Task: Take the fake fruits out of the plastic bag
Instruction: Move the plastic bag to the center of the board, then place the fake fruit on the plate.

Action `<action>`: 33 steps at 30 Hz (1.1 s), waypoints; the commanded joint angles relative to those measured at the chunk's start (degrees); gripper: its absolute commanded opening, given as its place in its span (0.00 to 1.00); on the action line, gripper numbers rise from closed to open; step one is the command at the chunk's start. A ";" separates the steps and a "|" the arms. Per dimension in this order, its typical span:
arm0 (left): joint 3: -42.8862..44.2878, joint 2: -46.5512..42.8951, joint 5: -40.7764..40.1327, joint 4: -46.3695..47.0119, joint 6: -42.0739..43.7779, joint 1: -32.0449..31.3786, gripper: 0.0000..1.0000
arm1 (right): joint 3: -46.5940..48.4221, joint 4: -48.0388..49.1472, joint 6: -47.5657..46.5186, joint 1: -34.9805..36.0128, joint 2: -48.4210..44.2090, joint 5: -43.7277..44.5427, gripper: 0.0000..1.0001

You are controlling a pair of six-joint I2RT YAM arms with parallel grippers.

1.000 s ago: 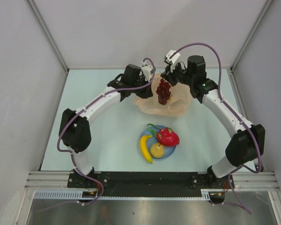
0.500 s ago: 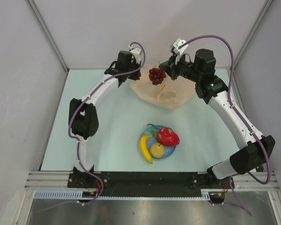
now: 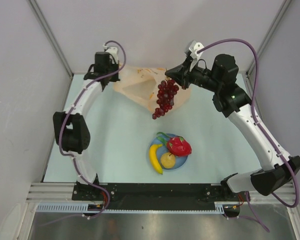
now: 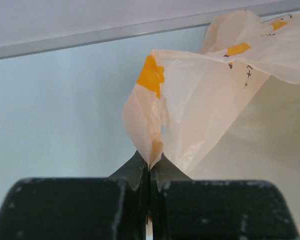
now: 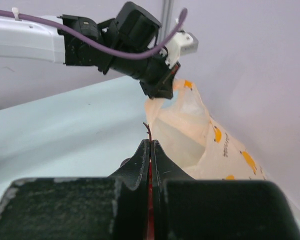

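The peach-orange plastic bag (image 3: 140, 85) is held up at the back of the table. My left gripper (image 3: 115, 76) is shut on its left edge, seen pinched in the left wrist view (image 4: 150, 160). My right gripper (image 3: 169, 76) is shut on the stem (image 5: 148, 132) of the dark purple grape bunch (image 3: 165, 99), which hangs in the air outside the bag, in front of it. The bag also shows in the right wrist view (image 5: 205, 135). The red dragon fruit (image 3: 179, 146), yellow banana (image 3: 154, 159) and yellowish pear (image 3: 167, 160) lie on the blue plate (image 3: 186, 159).
The plate sits near the middle front of the pale table. Grey walls stand close on the left, right and back. The left arm's elbow (image 3: 70, 132) rises over the left side; the right arm (image 3: 250, 125) spans the right side.
My left gripper has pulled the bag up and to the left. The grape bunch has come free of the bag and now dangles from my right gripper, lower and in front of the bag.
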 commanded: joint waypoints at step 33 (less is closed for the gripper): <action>-27.93 -28.43 1.48 1.50 -0.98 15.09 0.80 | -14.58 -6.08 -1.95 7.67 -2.63 -10.51 0.00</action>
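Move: The plastic bag hangs by its left edge from the left hand, its body some 17 cm to that hand's right and 15 cm lower; bare board lies about 14 cm to the hand's left, 20 cm below. Grapes dangle from the right hand. From there the blue plate is about 10 cm back, 2 cm right and 43 cm down; on it the red pepper sits 8 cm right and 7 cm back of the hand, the pear 2 cm right and 14 cm back. The bag is swept left by the left hand's still-shut fingers, about 15 cm and slightly up and back, the wrist turning counter-clockwise; the fingers open wide as the sweep ends and the hand draws back and sinks a little. Meanwhile the right hand, keeping the grapes pinched by the stem, lowers them some 11 cm, also back and a little left, towards the plate, turning counter-clockwise and tipping down. ##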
